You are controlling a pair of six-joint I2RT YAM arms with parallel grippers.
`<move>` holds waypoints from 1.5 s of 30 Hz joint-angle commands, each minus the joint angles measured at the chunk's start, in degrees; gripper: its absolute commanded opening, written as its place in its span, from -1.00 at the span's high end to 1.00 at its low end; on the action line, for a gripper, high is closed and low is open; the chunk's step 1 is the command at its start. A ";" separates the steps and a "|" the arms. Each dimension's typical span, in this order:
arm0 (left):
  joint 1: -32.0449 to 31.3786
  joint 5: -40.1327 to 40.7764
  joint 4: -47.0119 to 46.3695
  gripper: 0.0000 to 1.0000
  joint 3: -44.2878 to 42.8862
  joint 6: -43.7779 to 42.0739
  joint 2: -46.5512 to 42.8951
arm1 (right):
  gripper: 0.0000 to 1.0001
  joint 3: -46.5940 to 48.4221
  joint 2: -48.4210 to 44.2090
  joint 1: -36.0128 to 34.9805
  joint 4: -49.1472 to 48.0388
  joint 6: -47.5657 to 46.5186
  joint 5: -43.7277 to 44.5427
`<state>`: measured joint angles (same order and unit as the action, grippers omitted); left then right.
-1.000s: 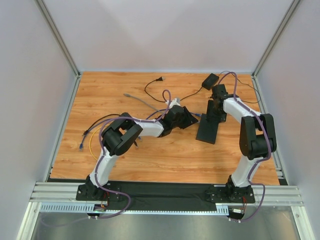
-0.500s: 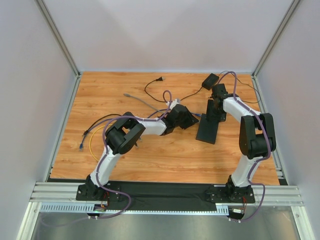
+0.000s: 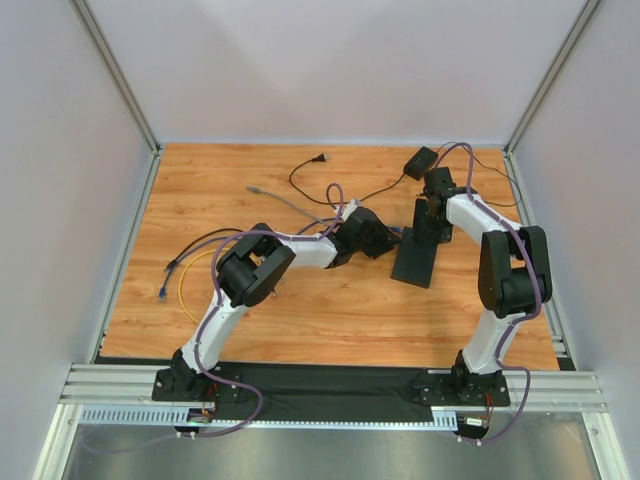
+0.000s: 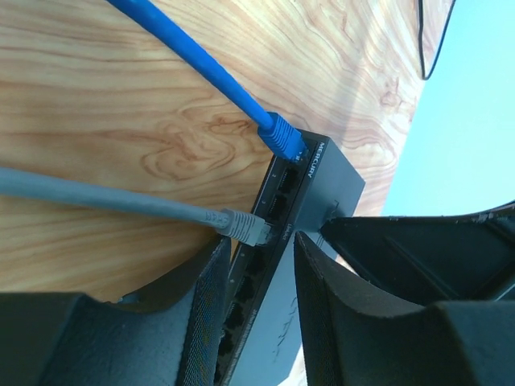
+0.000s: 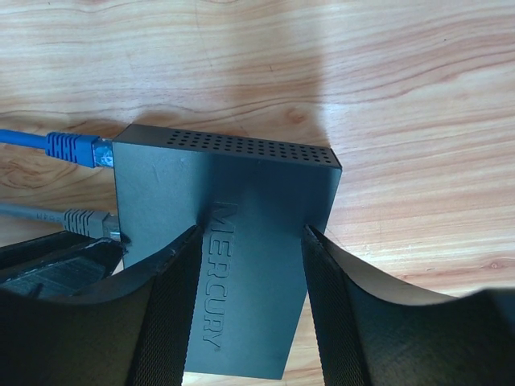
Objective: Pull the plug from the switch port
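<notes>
The black switch (image 3: 417, 253) lies right of centre. In the right wrist view its top (image 5: 241, 185) reads MERCURY. A blue plug (image 4: 283, 138) and a grey plug (image 4: 243, 225) sit in ports along its edge (image 4: 269, 241); both also show in the right wrist view, blue (image 5: 72, 149) and grey (image 5: 87, 220). My left gripper (image 4: 263, 241) is open at the port edge, its left finger (image 4: 205, 314) just under the grey plug. My right gripper (image 5: 253, 231) is open, its fingertips resting on the switch's top.
A small black power adapter (image 3: 420, 160) with a thin black cord (image 3: 305, 175) lies at the back. A grey cable (image 3: 280, 203) runs back left from the switch. Yellow and dark cables (image 3: 185, 275) lie at the left. Walls enclose the table.
My left gripper has moved a little right, closer to the switch's port edge. The right arm and the switch have stayed still.
</notes>
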<state>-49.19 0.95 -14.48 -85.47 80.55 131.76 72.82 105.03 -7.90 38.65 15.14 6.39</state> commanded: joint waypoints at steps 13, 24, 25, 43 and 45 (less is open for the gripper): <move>-0.29 3.53 -4.24 0.10 4.34 14.45 2.62 | -0.08 1.01 2.81 -0.10 -0.07 -0.37 -0.77; -0.64 8.10 -3.19 0.17 6.63 14.81 1.04 | -0.07 1.19 2.98 -0.01 -0.16 -0.37 -1.82; -0.64 8.19 -3.27 0.22 6.55 14.37 0.95 | -0.07 1.27 2.98 -0.01 -0.07 -0.46 -1.91; -2.05 11.97 -12.41 0.53 9.62 6.38 0.95 | -0.07 1.54 3.77 -0.18 0.10 -0.63 -2.18; -2.14 12.75 -13.20 0.54 9.80 4.97 0.69 | -0.07 1.71 4.04 -0.19 0.19 -0.63 -1.13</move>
<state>-51.03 9.98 -30.35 -77.65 91.24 133.16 74.54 106.45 -7.90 38.65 14.94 5.87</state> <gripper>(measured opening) 0.240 0.536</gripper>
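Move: The gray plug in the switch port lies just beyond the left fingertips, about 1 cm ahead, 1 cm right and 1 cm lower. The blue plug is some 3 cm farther out than the gray one and 1 cm more to the right; the switch's middle is about 6 cm right and 2 cm back of the left hand. From the right hand, the gray plug is about 6 cm left and level, the switch's middle 3 cm back and 1 cm left. Ease the left gripper about 1 cm forward and down onto the gray plug, first slipping slightly right and then coming back left, while turning the wrist some 15 degrees, partly counter-clockwise. Then close the half-open fingers to about a quarter open, pinching the plug at the port. Keep the right fingers resting on top of the switch, letting that hand creep forward just under 1 cm. ##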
